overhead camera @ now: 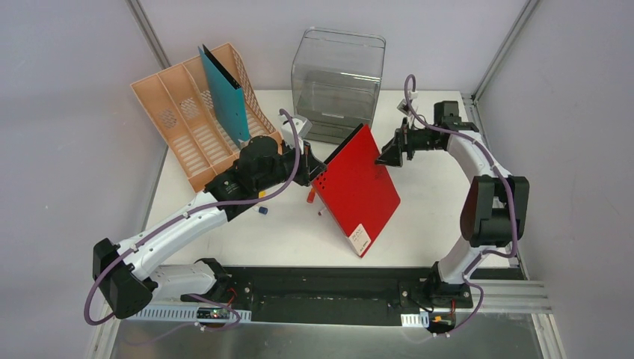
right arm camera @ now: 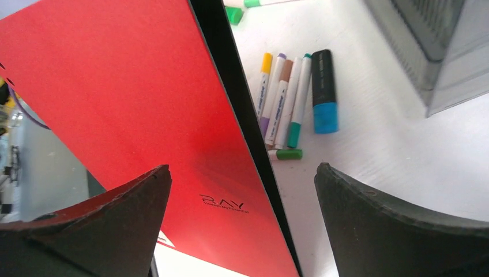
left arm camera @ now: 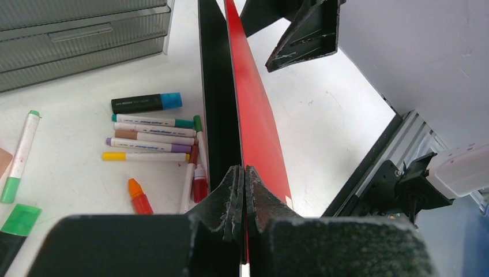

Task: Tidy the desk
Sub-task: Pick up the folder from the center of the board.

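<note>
A red folder with a black inner side stands tilted over the middle of the white desk. My left gripper is shut on its left edge; in the left wrist view the two jaws pinch the thin red folder. My right gripper hangs open at the folder's upper right corner without touching it. In the right wrist view its jaws stand wide apart, with the red folder and its black edge between and beyond them. Whether the folder's lower corner rests on the desk I cannot tell.
Loose markers lie on the desk behind the folder, also in the right wrist view as markers. A peach file rack holding a teal folder stands back left. A clear grey drawer box stands at the back centre.
</note>
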`<state>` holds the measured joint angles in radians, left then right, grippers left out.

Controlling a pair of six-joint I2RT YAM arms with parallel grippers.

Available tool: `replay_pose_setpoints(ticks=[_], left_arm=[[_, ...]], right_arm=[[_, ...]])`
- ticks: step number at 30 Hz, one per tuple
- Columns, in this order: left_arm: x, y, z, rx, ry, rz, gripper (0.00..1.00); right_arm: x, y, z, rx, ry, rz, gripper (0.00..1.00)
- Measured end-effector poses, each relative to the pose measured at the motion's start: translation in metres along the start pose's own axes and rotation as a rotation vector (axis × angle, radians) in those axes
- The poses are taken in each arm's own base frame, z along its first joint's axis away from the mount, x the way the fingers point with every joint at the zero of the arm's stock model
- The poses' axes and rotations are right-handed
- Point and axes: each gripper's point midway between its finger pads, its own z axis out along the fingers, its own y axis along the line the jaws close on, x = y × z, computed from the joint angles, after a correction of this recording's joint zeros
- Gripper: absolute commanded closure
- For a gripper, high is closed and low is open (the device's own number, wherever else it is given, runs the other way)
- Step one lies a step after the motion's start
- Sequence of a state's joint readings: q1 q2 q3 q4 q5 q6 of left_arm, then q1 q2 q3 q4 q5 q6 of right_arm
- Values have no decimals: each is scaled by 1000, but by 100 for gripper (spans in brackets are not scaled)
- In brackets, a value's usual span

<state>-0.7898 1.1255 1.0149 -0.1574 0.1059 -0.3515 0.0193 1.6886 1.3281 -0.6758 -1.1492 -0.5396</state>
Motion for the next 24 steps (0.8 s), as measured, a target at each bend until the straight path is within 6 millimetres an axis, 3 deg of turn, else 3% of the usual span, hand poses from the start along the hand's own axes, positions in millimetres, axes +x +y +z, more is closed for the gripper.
replay_pose_setpoints(ticks=[4, 14, 20, 24], left_arm=[[3, 1, 1, -1, 3, 0, 100], [1, 1, 3, 1, -4, 0, 100], [3, 2, 4, -3, -3, 1, 100], [3, 3, 4, -6, -4, 0, 100]], right_arm=[[13, -1, 9, -26, 29, 81, 2], [15, 16, 15, -97, 32, 101, 15], [19, 27, 10, -129, 51, 79, 36], [17, 31, 7, -140, 63, 57, 58]])
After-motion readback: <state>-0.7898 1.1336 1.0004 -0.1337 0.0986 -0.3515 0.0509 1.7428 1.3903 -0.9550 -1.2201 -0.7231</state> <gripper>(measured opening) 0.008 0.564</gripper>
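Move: Behind and to the left of the open right hand hangs the red folder, its middle some 10 cm back, 6 cm left and about level. From the left hand, which still pinches its corner, that middle is about 3 cm back, 9 cm right and 10 cm below. The markers lie level with the right hand, roughly 9 cm left and 18 cm below; the clear drawer box stands some 20 cm ahead, 12 cm left and slightly lower. Drawing back about 3 cm and edging left 1.5 cm towards the folder, the right hand dips just over a centimetre, then comes back up, turning some 5-10 degrees counter-clockwise. Its wide-open fingers straddle the folder's free edge and close to a little over half open, the nearer-to-base finger coming against the red cover. The left hand stays put and keeps its pinch on the corner. ##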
